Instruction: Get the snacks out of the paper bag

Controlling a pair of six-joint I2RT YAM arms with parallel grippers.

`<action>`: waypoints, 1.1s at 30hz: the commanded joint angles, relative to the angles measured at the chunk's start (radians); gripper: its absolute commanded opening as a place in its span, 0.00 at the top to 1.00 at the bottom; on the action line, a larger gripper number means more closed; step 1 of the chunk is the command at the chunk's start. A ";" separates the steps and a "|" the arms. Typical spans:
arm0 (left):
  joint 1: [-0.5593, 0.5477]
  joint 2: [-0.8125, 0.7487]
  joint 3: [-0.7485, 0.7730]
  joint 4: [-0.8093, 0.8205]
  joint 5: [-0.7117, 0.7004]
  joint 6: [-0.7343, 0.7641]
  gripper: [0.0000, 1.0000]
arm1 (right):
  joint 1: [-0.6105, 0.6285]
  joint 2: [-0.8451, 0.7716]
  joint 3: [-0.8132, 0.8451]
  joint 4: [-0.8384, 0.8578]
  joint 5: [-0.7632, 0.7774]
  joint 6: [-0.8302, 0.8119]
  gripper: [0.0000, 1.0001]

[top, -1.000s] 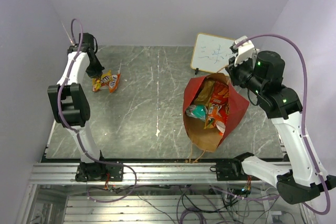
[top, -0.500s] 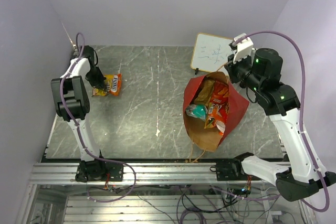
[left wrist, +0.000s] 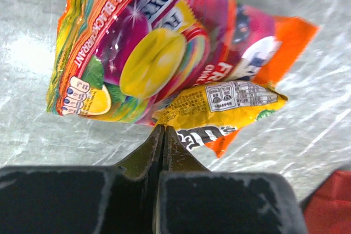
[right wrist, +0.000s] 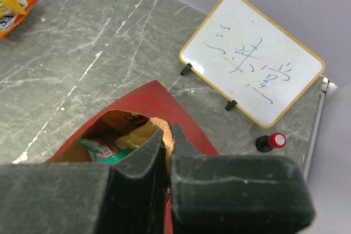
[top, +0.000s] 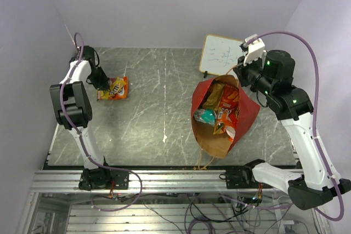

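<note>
The red paper bag (top: 250,114) stands open at the right of the table, with a red chip bag (top: 228,107), a teal pack (top: 205,116) and a tan chip bag (top: 215,93) inside. My right gripper (top: 241,76) is above its far rim. In the right wrist view it (right wrist: 169,130) is shut on the bag's tan cord handle (right wrist: 168,140). Small yellow and orange packets (top: 115,87) lie on the table at the far left. My left gripper (top: 102,82) is at them. In the left wrist view it (left wrist: 164,128) is shut on the corner of the yellow packet (left wrist: 219,102).
A small whiteboard (top: 222,56) leans at the back right, behind the bag. A red-capped black marker (right wrist: 271,142) stands on the table next to it. The purple walls close in the table on the left, back and right.
My left wrist has shifted near the small packets, which have slid slightly to the right. My right gripper has stayed almost still on the bag's handle.
</note>
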 commanded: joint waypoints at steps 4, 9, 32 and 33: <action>0.032 -0.032 0.010 0.091 0.106 -0.132 0.93 | -0.002 -0.015 0.037 0.056 -0.018 0.002 1.00; 0.041 0.005 0.037 0.071 0.068 -0.126 0.88 | -0.002 -0.018 0.024 0.083 -0.011 0.000 1.00; -0.465 -0.593 -0.227 0.202 0.032 -0.237 0.16 | -0.002 -0.024 0.028 0.077 -0.043 0.022 1.00; -0.517 -0.606 -0.218 0.226 0.041 -0.226 0.17 | -0.002 -0.017 0.037 0.081 -0.043 0.030 1.00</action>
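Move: The left hand, closed and pointing down, still holds the small yellow snack by its end, some 5 cm above the table. The orange snack it goes onto lies flat with its middle about 3 cm ahead, 2 cm to the right and 4 cm below. The red paper bag stands roughly 45 cm to the right and 9 cm back. From the right hand, the orange snack is about 44 cm left, 13 cm ahead and 35 cm below. The left fingers let go of the yellow snack over the orange snack, easing about 3 cm forward and up as they open wide. The hand then lifts off and swings right, quickening towards the paper bag: about 15 cm up and as far right, drawing back some 8 cm, fingers tilting outward some 25 degrees. The right hand stays put, still pinching the bag's rim. ##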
